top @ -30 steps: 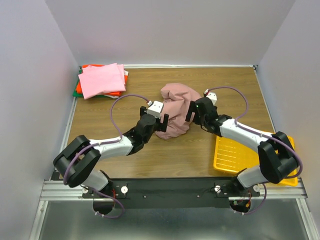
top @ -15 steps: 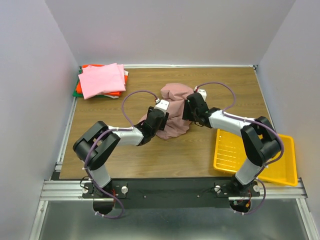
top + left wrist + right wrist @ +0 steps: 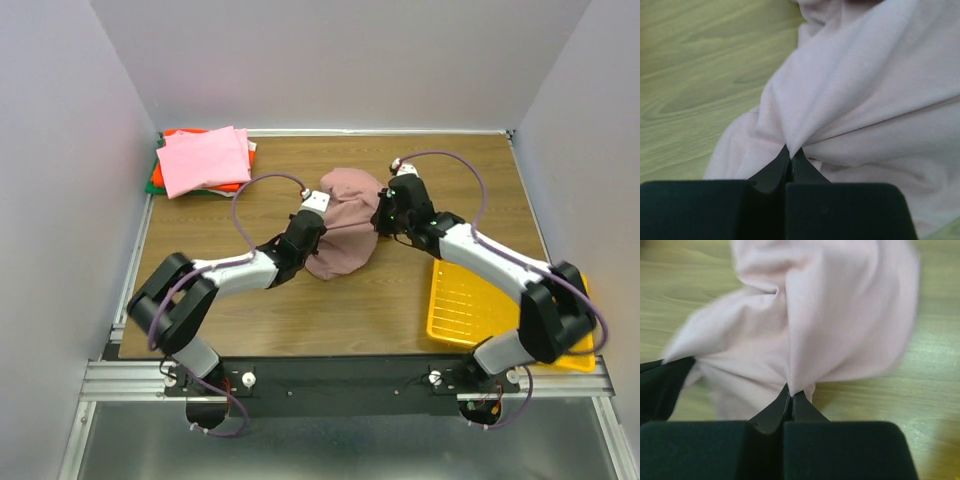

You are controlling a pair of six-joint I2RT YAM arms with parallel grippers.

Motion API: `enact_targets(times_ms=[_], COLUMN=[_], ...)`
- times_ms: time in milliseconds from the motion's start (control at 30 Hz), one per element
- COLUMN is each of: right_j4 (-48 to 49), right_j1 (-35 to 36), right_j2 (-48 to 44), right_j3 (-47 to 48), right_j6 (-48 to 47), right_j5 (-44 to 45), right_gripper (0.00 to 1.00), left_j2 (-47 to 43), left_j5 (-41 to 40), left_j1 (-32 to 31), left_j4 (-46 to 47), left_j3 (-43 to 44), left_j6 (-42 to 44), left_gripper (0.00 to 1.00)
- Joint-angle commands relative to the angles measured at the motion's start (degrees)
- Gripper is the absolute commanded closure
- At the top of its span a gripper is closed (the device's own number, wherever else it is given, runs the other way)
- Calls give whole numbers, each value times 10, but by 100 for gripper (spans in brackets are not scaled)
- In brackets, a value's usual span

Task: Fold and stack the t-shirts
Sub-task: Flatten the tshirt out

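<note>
A crumpled mauve-pink t-shirt (image 3: 342,222) lies bunched in the middle of the wooden table. My left gripper (image 3: 318,225) is shut on a pinch of its left side; the left wrist view shows the cloth (image 3: 860,100) drawn into a peak between the closed tips (image 3: 791,152). On the shirt's right side my right gripper (image 3: 380,218) is shut on another fold, and in the right wrist view the fabric (image 3: 805,315) rises from its closed tips (image 3: 791,394). Folded t-shirts (image 3: 205,160), bright pink over orange-red and green, are stacked at the back left corner.
A yellow plastic tray (image 3: 480,310) sits at the front right, partly under my right arm. Grey walls close in the table on three sides. Bare wood (image 3: 200,225) lies between the stack and the crumpled shirt.
Both grippers were open beside the shirt a second ago; they have moved into the cloth and closed on it. The shirt is now pulled slightly tighter and looks more bunched.
</note>
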Motion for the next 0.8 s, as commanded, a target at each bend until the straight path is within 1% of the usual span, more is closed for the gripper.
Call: enact_targets(times_ms=[0,33,100,133,167,200,333,400,500,567,600,633,667,700,733,767], right_j4=[-41,-49,-76,-83,-91,-95,-108,-107,-105,-101,-96,-90,-82,-79,-77,-78], right_j1=[3,3,9,11,18,22,29,30,30,30,30,30,29,30,30,30], right_j2=[-95,-125,-149,-162,-184,-197,-239,-254,-249,-224,-195,-181,-159,-140,-120,-73], right_j3=[17,22,35,47,51,56,78,88,99,101,106,107,119,127,141,152], right_j6=[-17,-19,-20,-19,-17,-18,-17,-20,-31,-38,-35,-35,-35,-35,-41,-53], right_j5=[-54,-67,-104,-109,-119,-124,-150,-161,-158,-135,-100,-86,-30,-12,-1,12], right_gripper=[99,100,100,100,100,100,99,100,100,99,99,98,94,76,76,50], left_j2=[-140,-163,-206,-248,-268,-307,-380,-397,-393,-356,-313,-286,-224,-191,-158,-123], left_j5=[-38,-30,-22,-16,-9,-8,-10,-16,-17,-2,16,36,62,80,80,62], left_j1=[2,2,3,3,3,3,3,3,6,19,50,74,100,148,148,172], left_j4=[-75,-91,-138,-151,-177,-187,-231,-250,-220,-195,-167,-157,-134,-122,-114,-111], left_j3=[18,22,39,44,53,56,73,89,101,107,111,123,136,151,169,220], left_j6=[-18,-19,-22,-25,-27,-27,-22,-14,6,33,39,43,43,41,37,36], left_gripper=[100,100,100,100,100,100,100,100,100,100,100,100,100,100,98,71])
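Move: The pink-brown t-shirt lies bunched between the two hands, already pinched by both. Its middle is about 6 cm right of the left hand, 4 cm ahead and 2 cm lower; from the right hand it is some 6 cm left, 1 cm back and 6 cm down. The folded stack sits about 27 cm left of the left hand and 20 cm farther out. The yellow bin is roughly 30 cm right of the right hand and 19 cm back. The t-shirt is hoisted by both pinching hands, the left rising about 26 cm and the right some 21 cm, both easing back and left as their fingers tip upward about 20 degrees. Then both swing forward and start sinking, the left faster and farther, while the right fingers begin to open at the cloth. ##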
